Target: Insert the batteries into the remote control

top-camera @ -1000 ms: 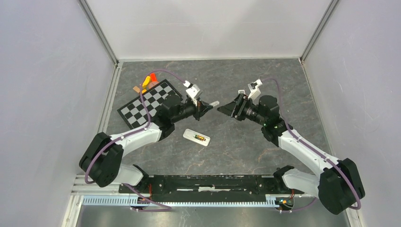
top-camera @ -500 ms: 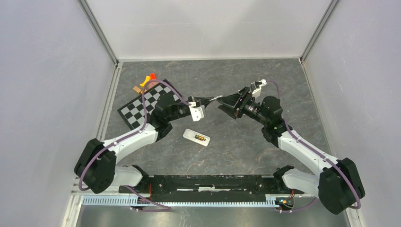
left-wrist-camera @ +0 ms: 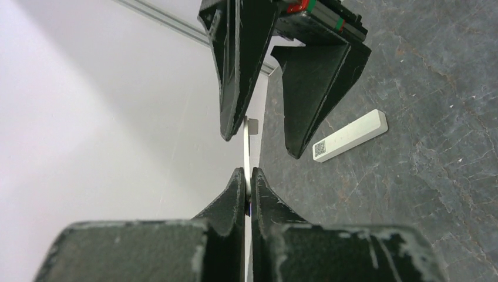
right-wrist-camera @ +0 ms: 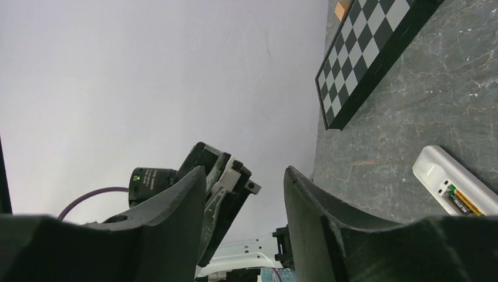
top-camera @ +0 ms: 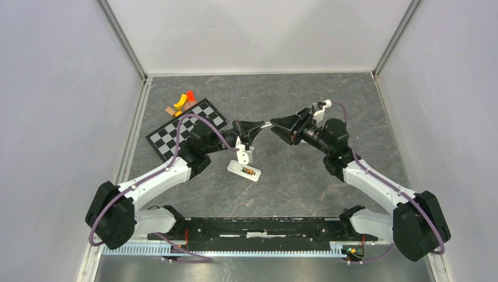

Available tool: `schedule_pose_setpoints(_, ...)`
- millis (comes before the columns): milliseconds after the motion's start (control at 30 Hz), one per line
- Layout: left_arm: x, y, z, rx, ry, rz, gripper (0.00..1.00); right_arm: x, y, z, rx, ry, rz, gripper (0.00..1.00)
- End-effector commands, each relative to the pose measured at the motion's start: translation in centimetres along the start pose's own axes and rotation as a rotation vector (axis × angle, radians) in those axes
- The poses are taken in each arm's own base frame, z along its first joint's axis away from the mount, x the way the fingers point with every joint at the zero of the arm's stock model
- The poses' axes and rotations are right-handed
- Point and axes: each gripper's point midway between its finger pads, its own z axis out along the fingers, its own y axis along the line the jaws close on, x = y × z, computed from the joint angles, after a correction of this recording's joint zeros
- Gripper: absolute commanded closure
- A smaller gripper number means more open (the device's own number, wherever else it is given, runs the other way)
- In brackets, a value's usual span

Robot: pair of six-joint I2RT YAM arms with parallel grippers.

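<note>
The remote control (top-camera: 244, 170) lies back-up on the grey table, also low at the right of the right wrist view (right-wrist-camera: 455, 182). A gold-banded battery (top-camera: 250, 173) (right-wrist-camera: 467, 202) shows in its open compartment. Above the table my left gripper (top-camera: 253, 127) (left-wrist-camera: 247, 176) is shut on a thin white strip (left-wrist-camera: 246, 150), seen edge-on. My right gripper (top-camera: 275, 127) (right-wrist-camera: 245, 171) faces it, open. Its dark fingers (left-wrist-camera: 235, 88) stand on either side of the strip's far end with gaps showing. A separate labelled white bar lies beyond.
A black-and-white checkerboard (top-camera: 185, 132) (right-wrist-camera: 376, 53) lies at the left rear, with small orange and red pieces (top-camera: 183, 100) behind it. White walls close the table in at the left, right and rear.
My left wrist has rolled over, its white camera mount now hanging below, and has carried the strip higher. The right gripper's jaws now straddle the strip's end.
</note>
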Motion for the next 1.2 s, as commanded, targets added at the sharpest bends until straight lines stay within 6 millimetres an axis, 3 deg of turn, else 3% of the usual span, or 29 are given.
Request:
schedule_pose_setpoints(0, -1.8, 1.5, -0.1, -0.012, -0.04, 0.15, 0.98, -0.7, 2.2, 0.4, -0.08, -0.019, -0.014, 0.48)
schedule_pose_setpoints(100, -1.7, 1.3, 0.0, -0.005, -0.039, 0.156, 0.98, -0.7, 2.5, 0.4, -0.096, -0.017, -0.02, 0.63)
schedule_pose_setpoints(200, -1.7, 0.9, 0.1, 0.006, -0.045, 0.149, 0.97, -0.7, 2.5, 0.4, -0.1, -0.019, -0.021, 0.7)
schedule_pose_setpoints(333, -1.8, 1.1, 0.1, -0.009, -0.049, 0.135, 0.83, -0.5, 2.8, 0.4, -0.129, -0.007, -0.017, 0.86)
schedule_pose_setpoints(467, -1.9, 1.8, -0.1, -0.066, -0.049, 0.078, 0.52, -0.7, 3.6, -0.1, -0.195, -0.031, -0.006, 1.0)
schedule_pose_setpoints(567, -1.6, 1.9, -0.2, -0.099, -0.033, -0.045, 0.26, -1.3, 4.0, -0.5, -0.237, -0.075, 0.002, 1.0)
schedule_pose_setpoints(633, -1.7, 1.7, -0.2, -0.107, -0.039, -0.154, 0.01, -1.6, 4.2, -0.5, -0.249, -0.093, -0.008, 1.0)
schedule_pose_setpoints(733, -2.3, 2.0, -0.7, -0.176, -0.063, -0.419, 0.0, -2.0, 3.9, -0.3, -0.245, -0.118, -0.046, 1.0)
schedule_pose_setpoints(833, -1.5, 4.1, -1.6, -0.373, -0.039, -0.796, 0.0, -2.4, 3.7, -0.5, -0.236, -0.149, -0.103, 1.0)
schedule_pose_setpoints(900, -1.5, 4.0, -2.3, -0.409, -0.002, -0.972, 0.0, -2.8, 3.3, -0.8, -0.223, -0.184, -0.138, 1.0)
schedule_pose_setpoints(1033, -3.3, 3.6, -2.8, -0.409, -0.028, -1.31, 0.0, -3.6, 2.4, -1.6, -0.178, -0.251, -0.206, 1.0)
schedule_pose_setpoints(1167, -4.4, 3.4, -2.6, -0.427, -0.085, -1.644, 0.0, -3.4, 2.7, -2.2, -0.192, -0.256, -0.251, 1.0)
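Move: The left hand holds the battery cover at the height of the right hand's open fingers; the cover's middle lies about 2 cm to the left hand's right. From the right hand it is some 2 cm left and 1 cm ahead. The remote control lies about 27 cm below the left hand, 9 cm back and 6 cm to its left. A second remote lies equally low, roughly 6 cm ahead and 14 cm right of that hand. The right fingers close from about half open and pinch the free end of the battery cover, while that hand rises about 2 cm. The left fingers then let go, opening wide, and the left hand backs off up, left and slightly back by about 4.5 cm, rolling some 65 degrees about its fingers. The right hand keeps its pinch and carries the cover some 3 cm to its right. ##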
